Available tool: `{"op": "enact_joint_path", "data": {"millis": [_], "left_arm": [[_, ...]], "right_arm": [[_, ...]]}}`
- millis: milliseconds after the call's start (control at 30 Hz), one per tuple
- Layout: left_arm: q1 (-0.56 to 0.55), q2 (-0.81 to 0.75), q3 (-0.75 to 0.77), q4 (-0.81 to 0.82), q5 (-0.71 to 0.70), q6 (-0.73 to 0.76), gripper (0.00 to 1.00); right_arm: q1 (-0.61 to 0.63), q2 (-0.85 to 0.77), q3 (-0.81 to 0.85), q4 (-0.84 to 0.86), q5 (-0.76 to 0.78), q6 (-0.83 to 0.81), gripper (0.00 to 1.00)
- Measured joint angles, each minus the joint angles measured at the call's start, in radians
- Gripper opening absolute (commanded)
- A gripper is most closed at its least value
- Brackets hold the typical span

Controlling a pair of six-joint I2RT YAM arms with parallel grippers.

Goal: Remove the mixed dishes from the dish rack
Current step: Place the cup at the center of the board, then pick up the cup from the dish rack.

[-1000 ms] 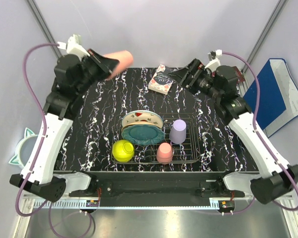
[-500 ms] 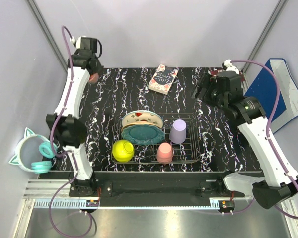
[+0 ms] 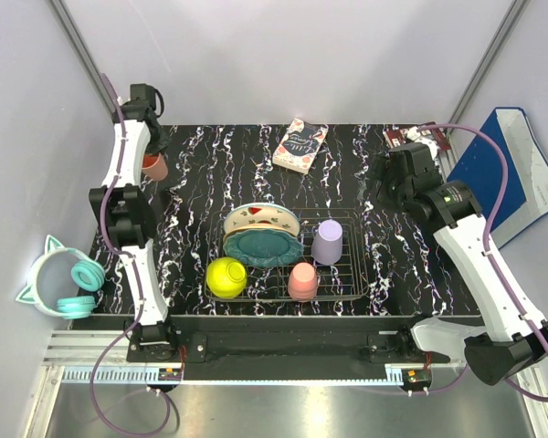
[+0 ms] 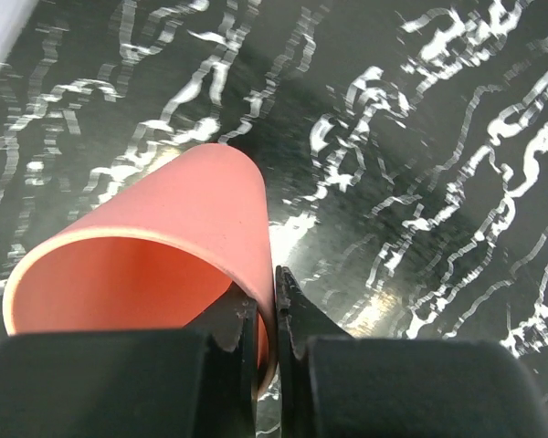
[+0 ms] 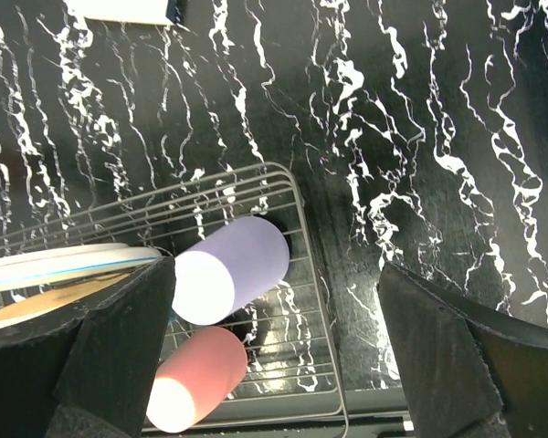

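Note:
A salmon-pink cup (image 4: 164, 237) is pinched by its wall in my left gripper (image 4: 267, 301), one finger inside the mouth and one outside. It hangs low over the table's far left corner (image 3: 153, 167). The dish rack (image 3: 347, 290) sits mid-table. It holds a yellow-green bowl (image 3: 226, 276), a teal scalloped plate (image 3: 263, 246), a white red-spotted plate (image 3: 256, 217), a lilac cup (image 3: 328, 241) and a second salmon-pink cup (image 3: 302, 280). My right gripper (image 3: 376, 187) hovers wide open beyond the rack's far right corner. Between its fingers I see the lilac cup (image 5: 228, 269) and the pink cup (image 5: 196, 379) below.
A patterned book (image 3: 300, 145) lies at the table's back edge. A blue folder (image 3: 511, 173) lies beyond the right edge. A mint cat-eared thing (image 3: 62, 283) sits off the left side. The black frame rail (image 3: 274, 347) runs along the front.
The left arm has swung from up near the camera down to the far left corner, still carrying the pink cup. The right arm has drawn right and lowered toward the rack.

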State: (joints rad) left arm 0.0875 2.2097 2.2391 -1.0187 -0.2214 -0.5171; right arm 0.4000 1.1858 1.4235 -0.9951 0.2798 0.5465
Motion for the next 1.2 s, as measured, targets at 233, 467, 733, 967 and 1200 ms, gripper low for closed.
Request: {"op": "enact_joint_path", "data": {"millis": [233,467,733,967,1200], "left_arm": [[-0.017,0.089,0.021,0.015,0.042,-0.008,0.11],[-0.016,0.129,0.030,0.024,0.050,-0.011,0.12],[-0.015,0.116,0.033,0.024,0.048,-0.018,0.64],[-0.020,-0.069,0.033,0.018,0.055,-0.038,0.96],[-0.211,-0.437,-0.108,0.076,-0.003,-0.051,0.99]], "right_arm": [[0.000,-0.014,-0.055,-0.003,-0.002,0.016,1.00],[0.000,-0.025,-0.096,-0.006,-0.003,0.027,1.00],[0.000,-0.026,-0.105,-0.005,-0.008,0.028,1.00],[0.000,-0.026,-0.107,-0.002,-0.008,0.025,1.00],[0.000,-0.101,-0.237,0.115,-0.079,-0.023,1.00]]}}
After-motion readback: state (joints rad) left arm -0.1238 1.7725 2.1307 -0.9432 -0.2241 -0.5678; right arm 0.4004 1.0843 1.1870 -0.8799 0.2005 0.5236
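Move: The pink cup, still pinched at its rim by the left hand, is bound for a bare tabletop spot almost straight beneath, about 15 cm down. From that hand the plates stand some 23 cm back and 29 cm to the right, and the lime bowl 29 cm back and 20 cm right. The spot lies roughly 23 cm ahead, 57 cm left and 26 cm below the empty right hand. Left hand lowers cup 5 cm onto the tabletop, opens, rises 24 cm, back and rightward; right hand sinks. ##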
